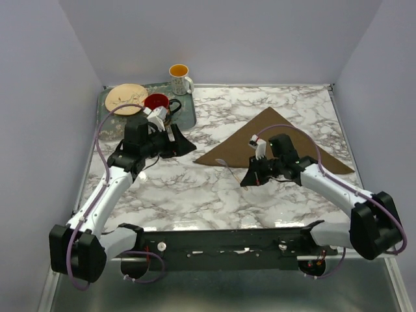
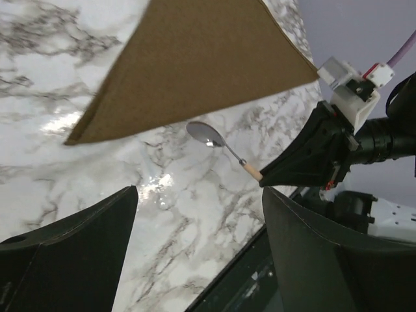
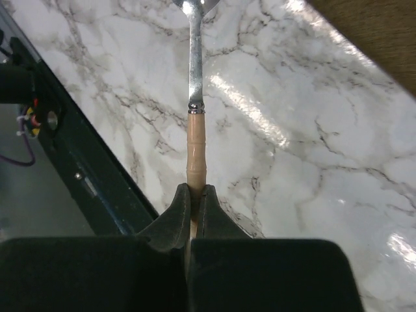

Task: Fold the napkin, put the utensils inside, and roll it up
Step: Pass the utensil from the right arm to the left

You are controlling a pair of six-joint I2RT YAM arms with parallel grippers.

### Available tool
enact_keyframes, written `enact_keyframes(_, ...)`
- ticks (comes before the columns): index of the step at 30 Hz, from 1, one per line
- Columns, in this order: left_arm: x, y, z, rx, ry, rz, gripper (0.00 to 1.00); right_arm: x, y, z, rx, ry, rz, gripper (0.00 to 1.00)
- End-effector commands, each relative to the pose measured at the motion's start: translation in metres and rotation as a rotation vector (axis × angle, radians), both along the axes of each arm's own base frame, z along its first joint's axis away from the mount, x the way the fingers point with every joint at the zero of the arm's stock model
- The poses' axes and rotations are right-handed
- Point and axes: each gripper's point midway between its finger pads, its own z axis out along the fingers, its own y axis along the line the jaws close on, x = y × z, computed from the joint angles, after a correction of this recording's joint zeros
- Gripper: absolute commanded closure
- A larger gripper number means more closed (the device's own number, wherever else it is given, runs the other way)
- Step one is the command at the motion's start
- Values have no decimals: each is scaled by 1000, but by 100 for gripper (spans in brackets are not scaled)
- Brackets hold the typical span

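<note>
The dark brown napkin [image 1: 276, 140] lies folded into a triangle on the marble table, right of centre. My right gripper [image 1: 248, 179] hovers by the triangle's near-left corner, shut on the pale handle of the small spoon [image 1: 225, 164]. In the right wrist view the handle [image 3: 196, 146] sticks straight out from the shut right gripper [image 3: 195, 193], and the metal bowl reaches the top edge. My left gripper [image 1: 187, 146] stands open and empty left of the napkin. From the left wrist view the spoon [image 2: 213, 138] hangs just off the napkin's [image 2: 195, 58] edge, beyond the left gripper [image 2: 198, 198].
At the back left a dark tray [image 1: 188, 114] carries a tan plate [image 1: 126, 97] and a red cup [image 1: 156, 101]. A white mug [image 1: 180, 78] with an orange inside stands behind it. The table's front rail [image 1: 221, 237] runs between the arm bases.
</note>
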Motion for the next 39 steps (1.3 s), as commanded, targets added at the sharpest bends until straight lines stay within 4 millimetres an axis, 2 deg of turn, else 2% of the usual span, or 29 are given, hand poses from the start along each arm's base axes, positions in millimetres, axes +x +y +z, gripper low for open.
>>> enact_keyframes(1, -17, -50, -4, -159, 98, -219, 15, 19, -24, 2, -119, -153, -112, 99)
enact_keyframes(2, -20, -60, -14, -166, 139, -253, 16, 19, -25, 4, -118, -168, -111, 99)
enact_keyframes(4, -19, -67, -15, -182, 159, -268, 17, 20, -27, 7, -122, -198, -118, 99)
enact_keyframes(9, -13, -73, -26, -215, 235, -221, 19, 21, -17, 25, -45, -239, -98, 99)
enact_keyframes(10, -7, -76, -21, -244, 206, -213, 19, 21, -16, 26, -38, -238, -92, 99)
enact_keyframes(12, -6, -78, -31, -293, 280, -169, 19, 21, -13, 29, -20, -242, -87, 99)
enact_keyframes(13, -3, -81, -29, -319, 267, -162, 18, 21, -12, 30, -14, -242, -84, 99)
enact_keyframes(15, -1, -83, -38, -352, 319, -135, 18, 20, -8, 33, 9, -243, -70, 99)
enact_keyframes(20, 1, -96, -45, -359, 333, -146, 18, 15, 0, 39, 47, -258, -32, 99)
enact_keyframes(24, 7, -97, -47, -379, 337, -117, 18, 11, 6, 39, 56, -255, -5, 99)
enact_keyframes(28, 14, -101, -38, -425, 310, -107, 19, 6, 11, 36, 63, -247, 14, 99)
enact_keyframes(30, 16, -103, -42, -421, 328, -101, 21, 4, 14, 39, 75, -253, 26, 99)
enact_keyframes(34, 17, -106, -49, -414, 347, -99, 33, 2, 19, 47, 100, -265, 39, 99)
enact_keyframes(39, 16, -112, -48, -412, 340, -119, 41, -1, 23, 49, 121, -256, 57, 99)
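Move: The right gripper holds the spoon by its handle; the left gripper, its goal, waits about 20 cm left, 8 cm ahead and 13 cm above. From the left hand the spoon's bowl lies some 12 cm right, level fore and aft, and 9 cm below. The folded napkin's middle is about 12 cm right and 14 cm ahead of the right hand, 9 cm below; the red mug is 15 cm left, 20 cm ahead and 18 cm below the left. Left gripper goes right about 10 cm and down, partly closing around the bowl; right lifts the spoon 4 cm. ##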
